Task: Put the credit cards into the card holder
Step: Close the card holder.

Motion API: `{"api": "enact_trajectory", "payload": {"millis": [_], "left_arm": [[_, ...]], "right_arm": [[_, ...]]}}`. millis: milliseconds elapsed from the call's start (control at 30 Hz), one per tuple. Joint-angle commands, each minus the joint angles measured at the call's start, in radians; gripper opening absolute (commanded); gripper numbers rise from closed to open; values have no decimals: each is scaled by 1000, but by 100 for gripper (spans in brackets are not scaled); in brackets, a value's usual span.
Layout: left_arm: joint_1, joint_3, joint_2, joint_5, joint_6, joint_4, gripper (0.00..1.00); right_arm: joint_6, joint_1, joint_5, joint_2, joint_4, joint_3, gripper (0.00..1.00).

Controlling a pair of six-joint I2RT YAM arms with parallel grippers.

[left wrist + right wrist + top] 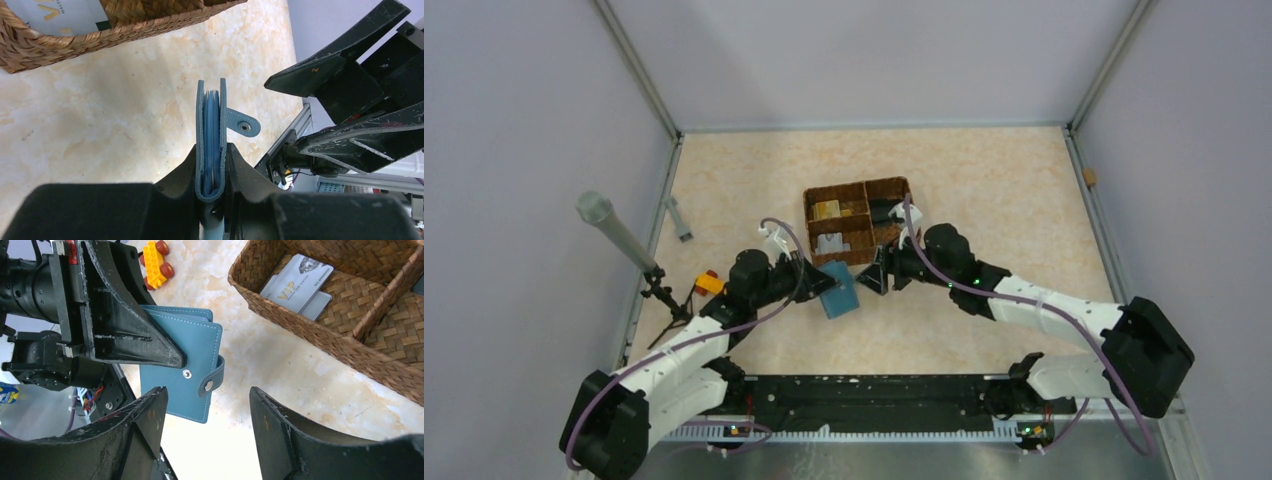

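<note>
My left gripper [212, 152] is shut on the folded spine of the teal card holder [212, 120] and holds it edge-up well above the table. Its snap strap [243, 125] hangs loose, unfastened. From above, the card holder [837, 291] sits between both grippers. My right gripper [207, 400] stands open just short of the card holder [182, 370], touching nothing. A white-grey credit card [297, 282] marked VIP lies in the wicker basket. From above, a gold credit card [827, 210] and a white one [832, 241] lie in its left compartments.
The brown wicker basket [807, 215] stands just behind both grippers. A yellow-and-red toy block [709, 282] lies left of the left arm. A grey microphone on a stand [609, 225] rises at the left edge. A small brown cube [1089, 177] sits far right.
</note>
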Motion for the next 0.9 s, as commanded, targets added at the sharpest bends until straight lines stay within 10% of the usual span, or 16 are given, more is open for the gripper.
{"api": "enact_trajectory", "payload": {"millis": [0, 867], "left_arm": [[-3, 45, 10, -12, 15, 1, 0], [-3, 49, 33, -2, 12, -8, 0]], "right_arm": [[-25, -8, -30, 9, 12, -4, 61], [19, -8, -142, 169, 104, 71, 20]]}}
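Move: The card holder's loose strap end lies about 3 cm to the right hand's left, 1 cm back and 2 cm below. The holder's body is behind it, some 7 cm left of the hand, 1 cm back and 3 cm below. Beyond stands the basket, its middle roughly 14 cm ahead, 2 cm left, 11 cm below. From the left hand, which already grips the holder, the strap end is about 5 cm right, level fore and aft, 1 cm lower. The right fingertips come onto the free end of the holder's strap and narrow around it from well open to mostly shut. To get there the right hand sinks nearly 4 cm, moves about 2 cm left and 1 cm back, and turns slightly counter-clockwise. The left hand keeps its grip on the holder, lowering about 1.5 cm before holding still. ##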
